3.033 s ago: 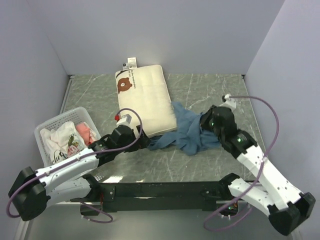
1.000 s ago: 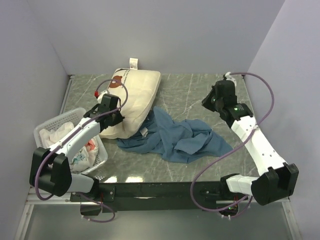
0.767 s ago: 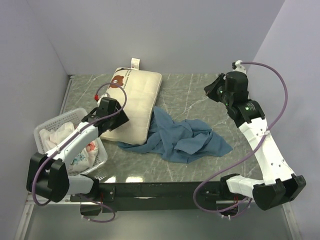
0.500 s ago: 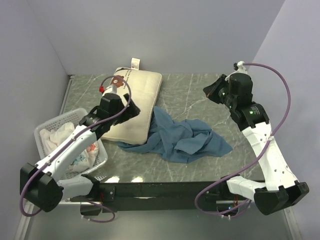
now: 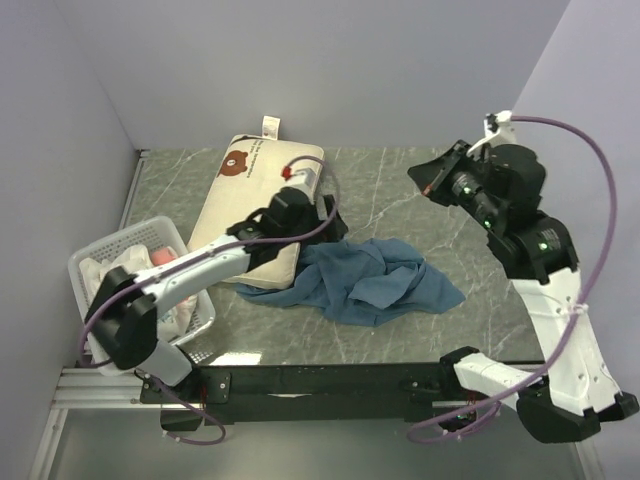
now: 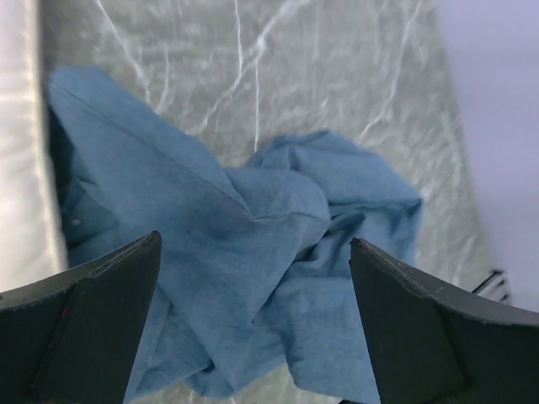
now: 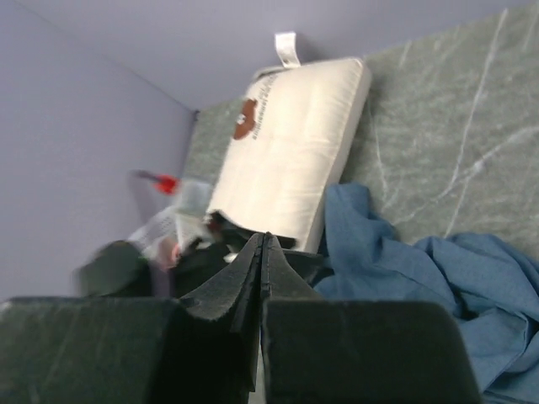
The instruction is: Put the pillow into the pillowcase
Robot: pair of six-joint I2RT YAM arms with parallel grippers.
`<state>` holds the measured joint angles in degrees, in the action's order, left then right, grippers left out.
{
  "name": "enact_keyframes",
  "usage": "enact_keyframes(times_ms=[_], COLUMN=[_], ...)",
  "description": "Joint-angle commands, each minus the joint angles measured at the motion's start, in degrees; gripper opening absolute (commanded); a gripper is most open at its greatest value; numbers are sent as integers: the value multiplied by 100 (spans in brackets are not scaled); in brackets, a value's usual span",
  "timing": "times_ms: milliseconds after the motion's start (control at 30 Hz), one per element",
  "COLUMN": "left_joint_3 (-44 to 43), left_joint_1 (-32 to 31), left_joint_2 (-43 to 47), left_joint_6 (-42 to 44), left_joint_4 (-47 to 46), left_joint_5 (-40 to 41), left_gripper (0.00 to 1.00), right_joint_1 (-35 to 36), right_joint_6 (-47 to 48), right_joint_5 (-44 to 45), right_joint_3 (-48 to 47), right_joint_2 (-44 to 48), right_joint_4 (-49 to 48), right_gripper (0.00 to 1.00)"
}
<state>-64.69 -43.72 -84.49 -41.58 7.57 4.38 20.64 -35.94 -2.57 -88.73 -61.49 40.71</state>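
The cream quilted pillow (image 5: 262,200) with a brown bear face lies flat at the back left; it also shows in the right wrist view (image 7: 295,126) and at the left edge of the left wrist view (image 6: 21,168). The blue pillowcase (image 5: 375,280) lies crumpled mid-table, its left edge tucked under the pillow's near right corner. My left gripper (image 5: 322,214) is open and empty, hovering over the pillow's right edge, with the pillowcase (image 6: 253,252) below its jaws (image 6: 254,241). My right gripper (image 5: 425,180) is shut and empty, raised high at the back right (image 7: 263,237).
A white basket (image 5: 110,260) with clothes stands at the left, next to the left arm. Lilac walls enclose the back and both sides of the grey marble tabletop (image 5: 400,190). The black rail runs along the near edge.
My left gripper has swung from the pillow's left side across to its right edge, over the pillowcase. My right arm has risen higher and back. The pillow now lies flat.
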Motion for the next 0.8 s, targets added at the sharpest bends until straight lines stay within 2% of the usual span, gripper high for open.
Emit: enact_keyframes(times_ms=[0, 33, 133, 167, 200, 267, 467, 533, 567, 600, 633, 667, 700, 767], left_joint_3=[-588, -633, -791, -896, -984, -1325, -2406, -2618, -2663, -2698, -2725, -2725, -2699, -2655], left_joint_1=[-443, -505, -602, -593, -602, -602, -593, -593, -593, -593, -576, -584, -585, -558], left_joint_2=[-559, -786, -1243, -1367, -1630, -1930, -2967, -3187, -3223, -3267, -3267, -3258, -3223, -3197], left_joint_6=[221, 177, -139, -279, -280, -167, 150, 142, 124, 115, 81, 80, 89, 80], left_joint_4=[-144, 58, 735, 946, 1009, 1018, 1027, 1018, 1009, 1001, 983, 957, 922, 878], left_joint_5=[158, 577, 1239, 1571, 1688, 1803, 1891, 1847, 1812, 1794, 1794, 1812, 1820, 1812], left_gripper=[97, 95, 91, 92, 93, 95, 94, 87, 83, 71, 63, 56, 43, 31], right_joint_1=[27, 36, 106, 141, 229, 352, 1002, 1178, 1214, 1231, 1232, 1240, 1232, 1232], right_joint_6=[79, 79, -53, -97, -132, -194, -474, -702, -782, -852, -1001, -1098, -1169, -1397], right_joint_5=[19, -67, -86, -69, -42, 45, 678, 661, 635, 635, 635, 643, 609, 635], right_joint_3=[-637, -515, 748, 1465, 1786, 2584, 3764, 4072, 4422, 4582, 4732, 4977, 5058, 5129], right_joint_2=[138, 277, 803, 936, 1051, 1350, 2106, 2368, 2457, 2554, 2711, 2774, 2809, 2853], right_joint_4=[420, 359, -88, -185, -308, -405, -318, -318, -335, -336, -336, -327, -292, -117], right_gripper=[7, 11, 28, 31, 36, 39, 53, 56, 62, 64, 67, 76, 77, 80])
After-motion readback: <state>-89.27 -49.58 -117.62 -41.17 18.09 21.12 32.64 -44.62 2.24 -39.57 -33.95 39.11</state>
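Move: Below the open left hand lies the pillowcase: its middle is about 2 cm back, 9 cm to the right and 14 cm down, while its raised far fold sits about 5 cm ahead, 6 cm right and 13 cm down. The pillow's middle is some 13 cm ahead and 15 cm left of that hand, 11 cm down. From the shut right hand, the pillowcase's middle is about level, 9 cm left and 35 cm down. Sinking about 12 cm while working right and then forward, the open left hand comes down onto the pillowcase's far fold just right of the pillow, rolls some 20 degrees so its fingers point more steeply down, and half closes them around the cloth. The right hand, after a brief rise, drops towards the near right part of the pillowcase and draws back, tipping down and opening wide. ##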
